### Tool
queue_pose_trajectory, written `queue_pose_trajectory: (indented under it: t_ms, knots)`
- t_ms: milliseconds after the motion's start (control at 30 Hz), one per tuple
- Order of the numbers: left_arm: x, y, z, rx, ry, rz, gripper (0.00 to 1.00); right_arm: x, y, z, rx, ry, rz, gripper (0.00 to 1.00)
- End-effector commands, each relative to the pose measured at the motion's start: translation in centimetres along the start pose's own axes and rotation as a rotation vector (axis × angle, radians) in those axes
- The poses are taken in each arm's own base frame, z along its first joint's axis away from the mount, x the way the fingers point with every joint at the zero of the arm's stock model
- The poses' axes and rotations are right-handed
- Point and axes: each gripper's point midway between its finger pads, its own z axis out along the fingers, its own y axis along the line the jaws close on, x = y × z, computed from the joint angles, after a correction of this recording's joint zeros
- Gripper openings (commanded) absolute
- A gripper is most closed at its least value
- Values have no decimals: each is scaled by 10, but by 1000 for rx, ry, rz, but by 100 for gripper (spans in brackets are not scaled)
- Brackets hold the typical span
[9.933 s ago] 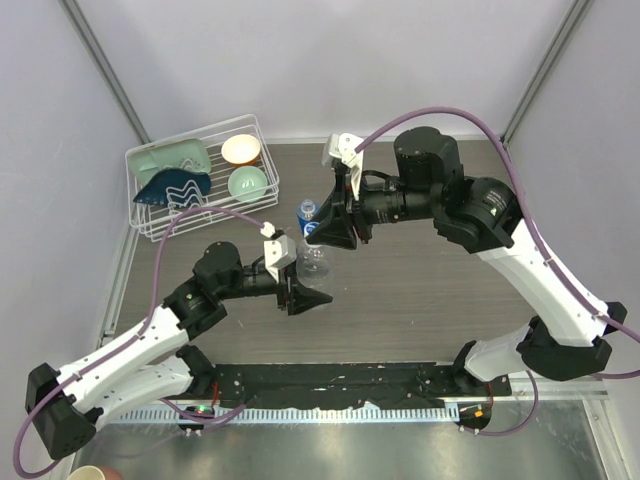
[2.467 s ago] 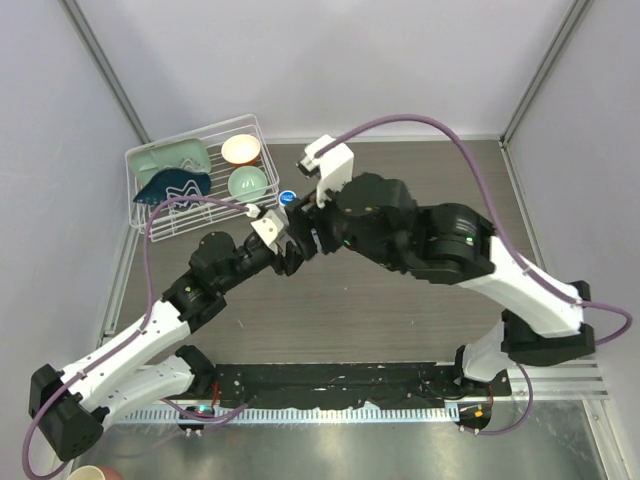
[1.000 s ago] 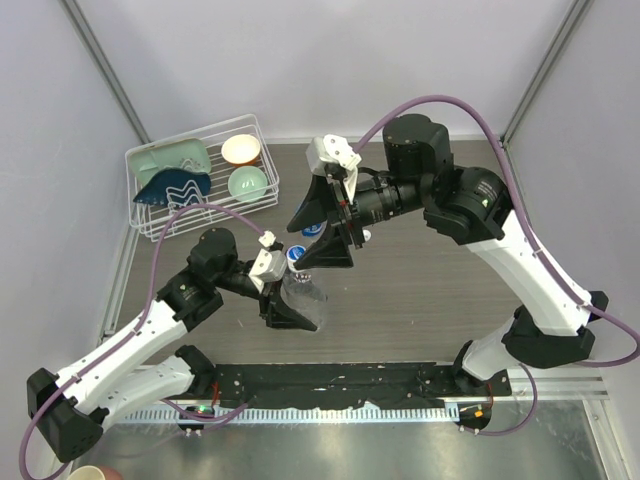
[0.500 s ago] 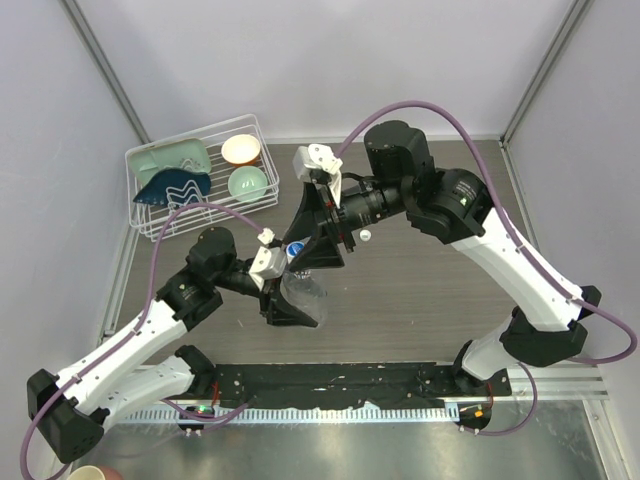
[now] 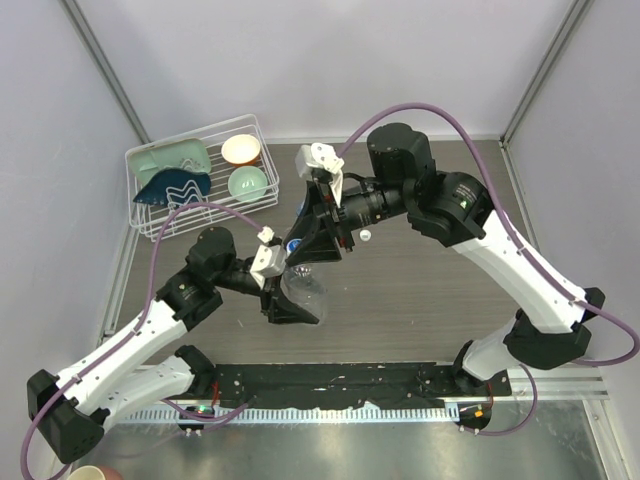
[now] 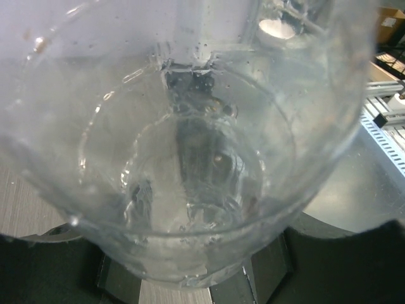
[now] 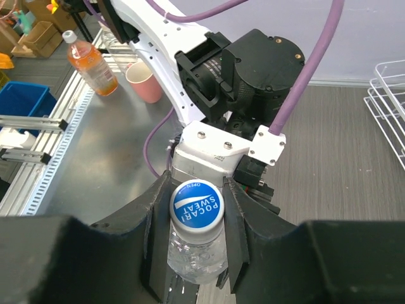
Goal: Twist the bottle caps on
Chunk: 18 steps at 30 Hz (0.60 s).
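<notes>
A clear, label-free bottle [image 5: 306, 288] stands tilted over the table with my left gripper [image 5: 290, 302] shut around its lower body. In the left wrist view the bottle [image 6: 190, 158] fills the frame, and the dark fingers [image 6: 269, 272] show only at the bottom. A blue-topped, white-rimmed cap [image 7: 197, 204] sits on the bottle neck [image 7: 196, 253]. My right gripper [image 7: 197, 212] is shut on this cap, one pad on each side. From above, the right gripper [image 5: 312, 243] covers the bottle top. A small white cap [image 5: 366, 234] lies on the table just right of it.
A white wire rack [image 5: 150, 222] at the back left holds a cream bowl [image 5: 241, 149], a green bowl [image 5: 247, 182] and green and blue dishes. Off the table, the right wrist view shows an orange drink bottle [image 7: 88, 60] and a pink cup [image 7: 145, 81].
My right gripper is still over the bottle top, its jaws closed on the blue cap. The left gripper has kept hold of the bottle in about the same place.
</notes>
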Motion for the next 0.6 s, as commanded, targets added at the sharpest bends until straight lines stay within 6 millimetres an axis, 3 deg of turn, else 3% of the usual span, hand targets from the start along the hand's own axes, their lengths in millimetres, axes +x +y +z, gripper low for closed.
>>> queue_pose_trajectory:
  t_ms: [0,100,133,167,233,333,433,467,567]
  knots:
    - [-28,14,-4,-96,-55,72,0,5,-8,-9,104,9,28,10]
    - [-40,34,-7,-205,-90,114,0,29,-46,-12,313,77,99,3]
    - [-49,49,-11,-297,-118,143,0,34,-55,-14,370,84,143,1]
    - [-53,59,-15,-355,-132,152,0,37,-73,-20,476,94,156,1]
    - [-65,81,-24,-486,-168,187,0,45,-89,-21,569,115,172,1]
    - [-76,97,-33,-587,-206,234,0,61,-122,-32,797,147,242,1]
    - [-85,112,-45,-691,-235,254,0,71,-140,-40,997,185,249,1]
    - [-86,117,-50,-732,-240,255,0,78,-141,-32,1028,213,248,1]
    - [-88,121,-55,-767,-235,267,0,88,-156,-36,1203,257,254,1]
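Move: The cap sits between my right fingers on the clear bottle's mouth, the bottle's middle about 11 cm straight below that hand; from my left hand, gripping the bottle's lower part, the cap is some 15 cm straight above. From my right hand the blue-label bottle stands roughly 30 cm ahead, 3 cm right and 33 cm down. The loose cap lies some 30 cm ahead of that hand, 18 cm right and 43 cm down. I twist both wrists against each other, my right hand turning the pinched cap nearly 50 degrees clockwise while my left turns the bottle some 35 degrees counter-clockwise. Both hands swing forward together about 12 cm towards the blue-label bottle, sinking slightly and keeping their grips. ##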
